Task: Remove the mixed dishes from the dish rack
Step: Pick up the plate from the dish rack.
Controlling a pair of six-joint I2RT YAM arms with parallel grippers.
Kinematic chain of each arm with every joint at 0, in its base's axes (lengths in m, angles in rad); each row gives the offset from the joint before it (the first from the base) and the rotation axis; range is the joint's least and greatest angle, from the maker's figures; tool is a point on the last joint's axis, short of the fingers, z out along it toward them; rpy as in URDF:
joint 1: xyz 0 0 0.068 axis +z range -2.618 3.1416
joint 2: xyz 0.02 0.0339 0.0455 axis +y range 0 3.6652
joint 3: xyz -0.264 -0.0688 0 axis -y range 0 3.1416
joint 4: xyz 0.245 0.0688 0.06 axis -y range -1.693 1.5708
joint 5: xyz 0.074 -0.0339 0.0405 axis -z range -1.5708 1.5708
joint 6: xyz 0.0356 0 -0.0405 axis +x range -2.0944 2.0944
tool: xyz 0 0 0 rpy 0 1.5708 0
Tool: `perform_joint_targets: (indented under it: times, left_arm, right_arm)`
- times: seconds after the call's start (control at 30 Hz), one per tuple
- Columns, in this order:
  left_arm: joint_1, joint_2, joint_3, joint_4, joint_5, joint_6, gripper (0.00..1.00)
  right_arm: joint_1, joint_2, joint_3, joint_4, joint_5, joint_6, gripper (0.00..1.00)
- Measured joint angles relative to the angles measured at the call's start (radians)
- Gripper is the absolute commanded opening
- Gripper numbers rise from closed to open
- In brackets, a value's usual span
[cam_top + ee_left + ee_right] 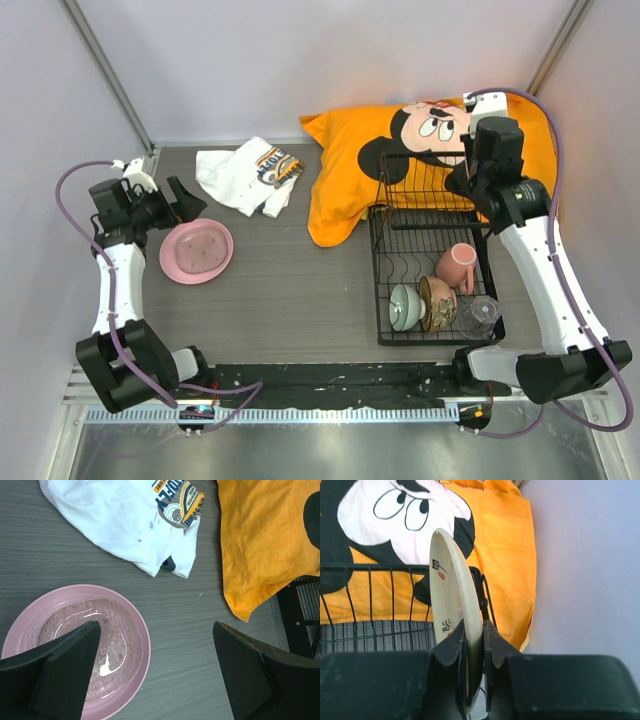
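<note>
The black wire dish rack (377, 290) stands at the right of the table. Its near end holds a pink mug (456, 266), a pale green bowl (406, 306), a brown patterned bowl (438, 302) and a clear glass (481, 315). At the rack's far end my right gripper (474, 635) is shut on the rim of a tan plate (451, 580) standing on edge by the rack wires (370, 595). From the top view the arm (478, 185) hides that plate. A pink plate (196, 250) lies flat on the table at the left. My left gripper (155, 650) hangs open above the plate's far rim, holding nothing.
A crumpled white shirt (248, 175) lies at the back left. An orange Mickey Mouse cloth (400, 150) lies under and behind the rack's far end. Walls close in on the left, right and back.
</note>
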Motion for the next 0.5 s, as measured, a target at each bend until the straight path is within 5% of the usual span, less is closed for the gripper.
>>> perform_joint_targets:
  times: [0.27,0.5]
  left_arm:
    - [-0.071,-0.020,0.002,-0.001,0.087,0.004,1.00]
    - [-0.231,-0.109,0.069,-0.024,0.180,0.043,1.00]
  right_arm:
    - [-0.002,0.023,0.188,-0.103,-0.103,0.029,0.01]
    - [-0.003,0.000,0.246,-0.208,-0.391,0.047,0.01]
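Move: The right hand already pinches the plate by its near edge, the plate's middle about 6 cm ahead, 2 cm right and 3 cm lower; the rack's upper tier is some 9 cm left, 2 cm ahead, 12 cm below. From the empty left hand that plate is roughly 70 cm right, 5 cm ahead and 12 cm higher; the pink plate lies about 4 cm ahead, 1 cm left, 22 cm below, the towel 24 cm ahead, 14 cm right, equally low. Right hand lifts the pinched plate 5 cm, swinging left; open left hand climbs rightward 11 cm towards it. ##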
